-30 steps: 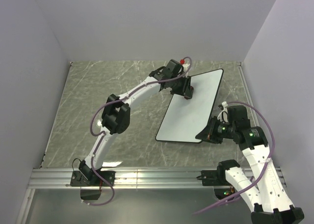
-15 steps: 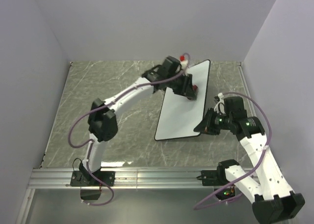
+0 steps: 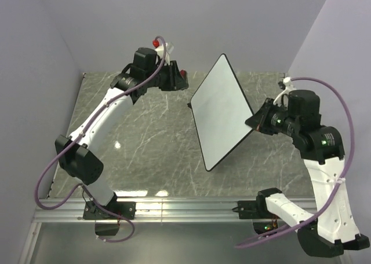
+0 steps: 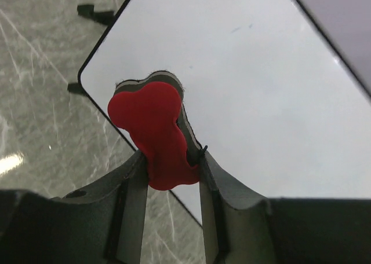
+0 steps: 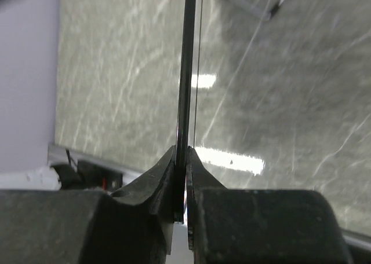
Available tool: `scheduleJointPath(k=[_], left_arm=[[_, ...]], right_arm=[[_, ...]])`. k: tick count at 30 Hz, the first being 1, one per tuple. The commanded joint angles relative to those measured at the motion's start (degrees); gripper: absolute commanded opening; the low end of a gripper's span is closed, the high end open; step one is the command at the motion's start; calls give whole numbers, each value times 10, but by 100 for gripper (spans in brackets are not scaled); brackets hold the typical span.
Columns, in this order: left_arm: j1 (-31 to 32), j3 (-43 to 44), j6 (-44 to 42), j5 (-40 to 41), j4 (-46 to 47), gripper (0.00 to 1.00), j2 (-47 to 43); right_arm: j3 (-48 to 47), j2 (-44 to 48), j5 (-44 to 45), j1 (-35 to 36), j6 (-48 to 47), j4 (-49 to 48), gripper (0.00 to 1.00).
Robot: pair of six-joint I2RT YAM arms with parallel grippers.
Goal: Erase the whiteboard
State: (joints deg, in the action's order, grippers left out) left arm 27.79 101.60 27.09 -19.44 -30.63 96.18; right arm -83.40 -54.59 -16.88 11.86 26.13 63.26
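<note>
The whiteboard [image 3: 221,114] hangs in the air over the table, tilted steeply, its white face turned toward the left arm. My right gripper [image 3: 255,123] is shut on its right rim; in the right wrist view the board [image 5: 186,73] shows edge-on, pinched between the fingers of that gripper [image 5: 185,155]. My left gripper [image 3: 178,79] is up at the back left, apart from the board, shut on a red bone-shaped eraser [image 4: 154,131]. In the left wrist view the board [image 4: 261,96] fills the background behind the left gripper [image 4: 171,160], with a faint bluish mark [image 4: 240,28] near its top.
Below lies the grey marbled table [image 3: 145,136], walled in by lilac panels on the left, back and right. An aluminium rail [image 3: 185,209] with both arm bases runs along the near edge.
The right gripper has lifted the whiteboard off the table and tipped it up on edge. The left arm has swung back and left, taking the eraser off the board.
</note>
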Motion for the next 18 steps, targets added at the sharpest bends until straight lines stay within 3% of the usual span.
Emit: scheduleJointPath(k=[1,9,13,18], left_arm=[[-13,-64,7,9,14,0,-32],[-22,-104,-10,5,-2,0,-57],[-23,-106,-21,7,-16,0,-65],[-23,-149,-26,-1,-12,0,-69]], right_arm=[[-63,22,40,3,24,-119,0],[-23,33,160,3,80,-233,0],[-19,2,145,4,88,-253,0],[34,29,56,7,89,-242,0]])
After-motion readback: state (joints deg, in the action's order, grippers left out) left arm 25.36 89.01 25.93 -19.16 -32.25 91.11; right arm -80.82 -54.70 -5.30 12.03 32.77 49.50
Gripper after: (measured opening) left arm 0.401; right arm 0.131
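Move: The left hand already holds the eraser, clear of the whiteboard; the board's middle lies about 13 cm to its right, 9 cm back towards the base and some 8 cm lower. The board's left corner is nearer, roughly 3 cm right, 5 cm back and 12 cm below. From the right hand, which grips the board's right edge, its middle is about 9 cm left, 5 cm ahead and 8 cm below. Still pinching the board's right edge, the right hand carries it about 5 cm forward and 3 cm up, drifting slightly right, while the wrist tips up some 10 degrees and turns a little clockwise. The left hand keeps the eraser gripped off the board, sinks about 6 cm and eases left and slightly back beside the board's left corner, fingers tipping down slightly. ##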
